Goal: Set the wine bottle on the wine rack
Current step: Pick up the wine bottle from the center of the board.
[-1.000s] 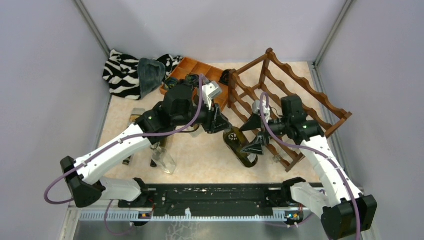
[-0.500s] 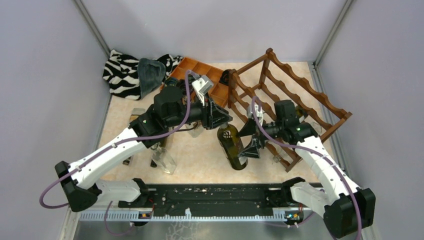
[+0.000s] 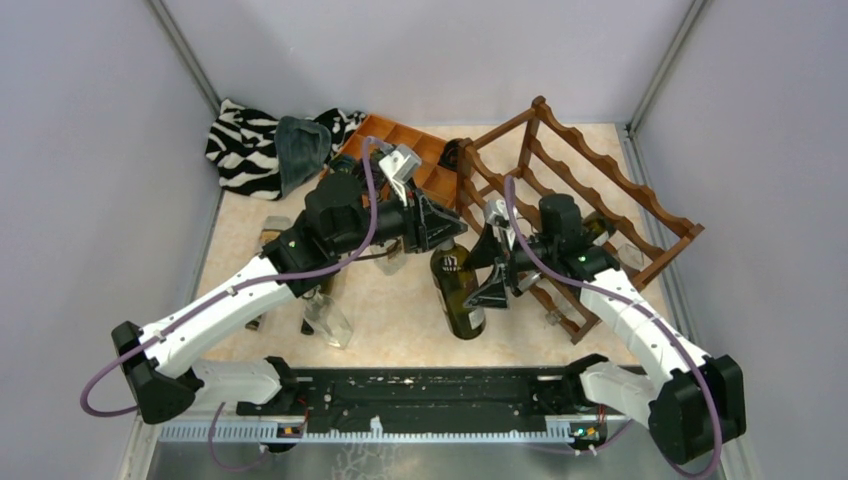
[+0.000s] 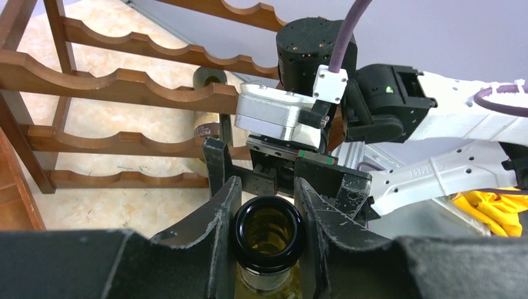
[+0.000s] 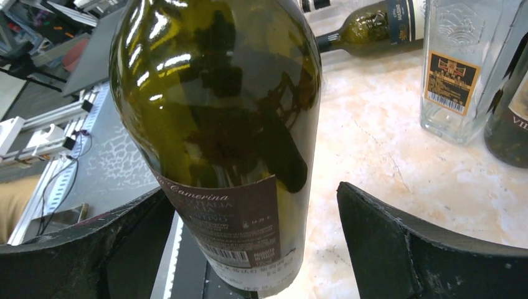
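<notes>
The wine bottle [image 3: 458,292] is dark green glass with a brown label and hangs tilted at mid table, its base toward the near edge. My left gripper [image 3: 441,236] is shut on its neck; in the left wrist view the open bottle mouth [image 4: 268,229] sits pinched between the fingers [image 4: 215,224]. My right gripper [image 3: 494,272] is open, its fingers straddling the bottle's body [image 5: 218,112] with a gap on the right side. The wine rack [image 3: 590,195], reddish-brown with scalloped rails [image 4: 118,87], stands right of both grippers.
One bottle [image 4: 207,121] lies in the rack. A flat orange-brown tray [image 3: 400,138] and a zebra-striped cloth [image 3: 245,145] sit at the back left. A clear glass bottle [image 5: 464,62] and other bottles [image 3: 330,320] rest on the table under the left arm.
The left gripper has raised the bottle's neck a little. The right gripper has moved leftward, and its open fingers now flank the bottle's body.
</notes>
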{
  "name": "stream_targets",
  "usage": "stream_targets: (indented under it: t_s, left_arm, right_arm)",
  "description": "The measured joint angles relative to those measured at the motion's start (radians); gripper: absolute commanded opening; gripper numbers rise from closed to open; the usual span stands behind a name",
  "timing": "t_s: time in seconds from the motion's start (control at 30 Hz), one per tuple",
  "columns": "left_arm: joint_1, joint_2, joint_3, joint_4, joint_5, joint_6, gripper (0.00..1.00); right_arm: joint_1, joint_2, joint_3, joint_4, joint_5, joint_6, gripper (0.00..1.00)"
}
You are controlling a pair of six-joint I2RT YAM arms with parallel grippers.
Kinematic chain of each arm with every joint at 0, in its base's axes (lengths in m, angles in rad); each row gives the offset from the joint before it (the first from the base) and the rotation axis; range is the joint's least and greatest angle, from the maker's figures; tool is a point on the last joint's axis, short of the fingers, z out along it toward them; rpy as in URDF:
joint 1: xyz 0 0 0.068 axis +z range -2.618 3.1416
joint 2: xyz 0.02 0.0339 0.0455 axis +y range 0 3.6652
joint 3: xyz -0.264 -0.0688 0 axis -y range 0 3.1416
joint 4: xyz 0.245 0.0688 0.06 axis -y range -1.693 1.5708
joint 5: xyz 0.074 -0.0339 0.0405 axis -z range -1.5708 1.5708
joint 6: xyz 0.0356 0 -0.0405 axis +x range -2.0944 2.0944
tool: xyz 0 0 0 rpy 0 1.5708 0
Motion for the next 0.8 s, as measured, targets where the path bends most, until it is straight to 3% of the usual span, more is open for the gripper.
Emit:
stream_targets:
  t_s: [0.47,0.57,0.6,0.67,0.73,0.8]
  left_arm:
    - [0.0,0.0,-0.048,0.156,-0.065,-0.092,0.0]
    - [0.0,0.0,-0.048,0.186,-0.072,-0.1,0.0]
    - [0.0,0.002,-0.048,0.191,-0.074,-0.1,0.0]
    - [0.0,0.005,-0.048,0.2,-0.079,-0.1,0.0]
    - [0.003,0.011,-0.048,0.217,-0.079,-0.113,0.0]
    - [0.002,0.011,-0.053,0.232,-0.076,-0.115,0.19]
  right_arm:
    - [0.0,0.015,0.001,0.077,-0.038,0.085,0.97]
    - [0.0,0.015,0.001,0.077,-0.039,0.089,0.79]
    - [0.0,0.015,0.001,0.077,-0.044,0.093,0.66]
    - [0.0,0.015,0.002,0.079,-0.051,0.091,0.29]
    - [0.0,0.014,0.008,0.073,-0.061,0.093,0.11]
    - [-0.002,0.013,0.014,0.066,-0.059,0.093,0.0]
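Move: The left hand holds the wine bottle by its neck; the bottle's middle hangs about 13 cm below that hand, 4 cm back and 2 cm right. The open right gripper it is taken to is some 5 cm right, 5 cm back and 15 cm below. From the right hand, the bottle's middle is about 3 cm left, 2 cm above and level fore and aft; the rack's middle is roughly 16 cm ahead, 25 cm right and 8 cm lower. Up about 3 cm and a little forward goes the left hand, keeping its pinch on the neck while its right-pointing fingers tip up some 10 degrees, to swing the bottle's lower end rightward between the waiting right fingers. The right hand stays nearly in place, easing up by about 1 cm, then partly closes late on and pinches the bottle's body from both sides. ##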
